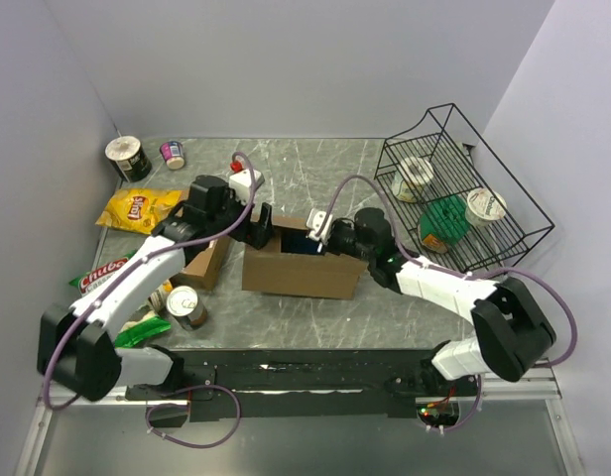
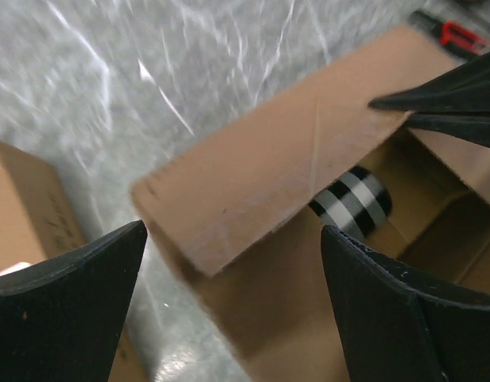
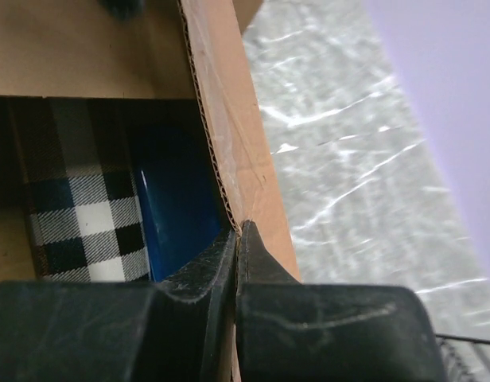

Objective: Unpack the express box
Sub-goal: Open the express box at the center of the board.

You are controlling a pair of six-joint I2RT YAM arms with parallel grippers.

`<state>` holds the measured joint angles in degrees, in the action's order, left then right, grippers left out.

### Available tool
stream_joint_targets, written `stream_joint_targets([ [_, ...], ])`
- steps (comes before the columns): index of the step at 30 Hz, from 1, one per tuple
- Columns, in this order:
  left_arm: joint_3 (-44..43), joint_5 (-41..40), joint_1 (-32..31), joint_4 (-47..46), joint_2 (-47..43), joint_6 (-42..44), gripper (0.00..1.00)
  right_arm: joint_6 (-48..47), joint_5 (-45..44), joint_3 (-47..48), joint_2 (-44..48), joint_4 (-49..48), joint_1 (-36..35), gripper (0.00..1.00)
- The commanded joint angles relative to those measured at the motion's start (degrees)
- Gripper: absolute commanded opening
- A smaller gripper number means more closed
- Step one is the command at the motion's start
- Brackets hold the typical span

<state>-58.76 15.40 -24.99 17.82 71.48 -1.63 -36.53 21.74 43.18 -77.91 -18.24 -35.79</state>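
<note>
The express box [image 1: 304, 270] is a brown carton standing open at the table's middle. My left gripper [image 1: 262, 234] hovers over its left end, open, with nothing between the fingers. In the left wrist view that gripper [image 2: 233, 231] straddles a raised flap [image 2: 261, 175], and a black-and-white checked item [image 2: 352, 203] lies inside the box. My right gripper [image 1: 321, 244] is at the box's far right rim. In the right wrist view it [image 3: 239, 231] is shut on the cardboard wall [image 3: 229, 143]. Beside the wall, inside, are a blue item [image 3: 177, 215] and the checked item [image 3: 78, 215].
A black wire basket [image 1: 504, 238] at the right holds cups and a green lid. Left of the box are a smaller carton [image 1: 204, 263], a can [image 1: 186, 302], a yellow chips bag [image 1: 137, 208], a red packet [image 1: 102, 275] and a green packet [image 1: 142, 332]. Two cups [image 1: 129, 157] stand back left.
</note>
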Motion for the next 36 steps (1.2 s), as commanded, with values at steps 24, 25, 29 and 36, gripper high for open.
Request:
stream_joint_targets([
  [24,5.85,1.30,2.13,-3.75,14.04,-16.65,0.71,-6.98,-15.32,-1.87,-7.70,-29.67,-3.94,0.27],
  [25,5.77,2.87,2.40,-4.28,13.95,-16.57,0.64,-6.89,-15.58,-1.00,-7.09,-25.66,-3.85,0.46],
  [29,4.62,5.07,2.93,-6.48,13.07,-16.12,0.17,-2.59,-9.46,6.90,-3.13,-3.53,-1.31,0.69],
  [36,5.24,7.27,3.02,-10.52,12.89,-17.35,0.01,-3.27,22.73,21.24,-2.16,28.77,3.19,0.69],
])
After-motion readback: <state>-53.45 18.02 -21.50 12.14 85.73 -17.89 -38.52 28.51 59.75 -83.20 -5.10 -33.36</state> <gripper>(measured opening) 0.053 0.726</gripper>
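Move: The open express box's left edge, which the left hand goes for, lies about 11 cm below it, 1 cm ahead and level sideways. From that hand the other parcel sits some 14 cm left and 2 cm back, and the can 17 cm left and 17 cm back, both about 15 cm lower. The right hand already pinches the far flap; that left edge lies roughly 12 cm to its left, 1 cm ahead and 7 cm below. Left hand sinks about 11 cm and pinches the box's left edge; right takes far flap forward, releases, rises. ##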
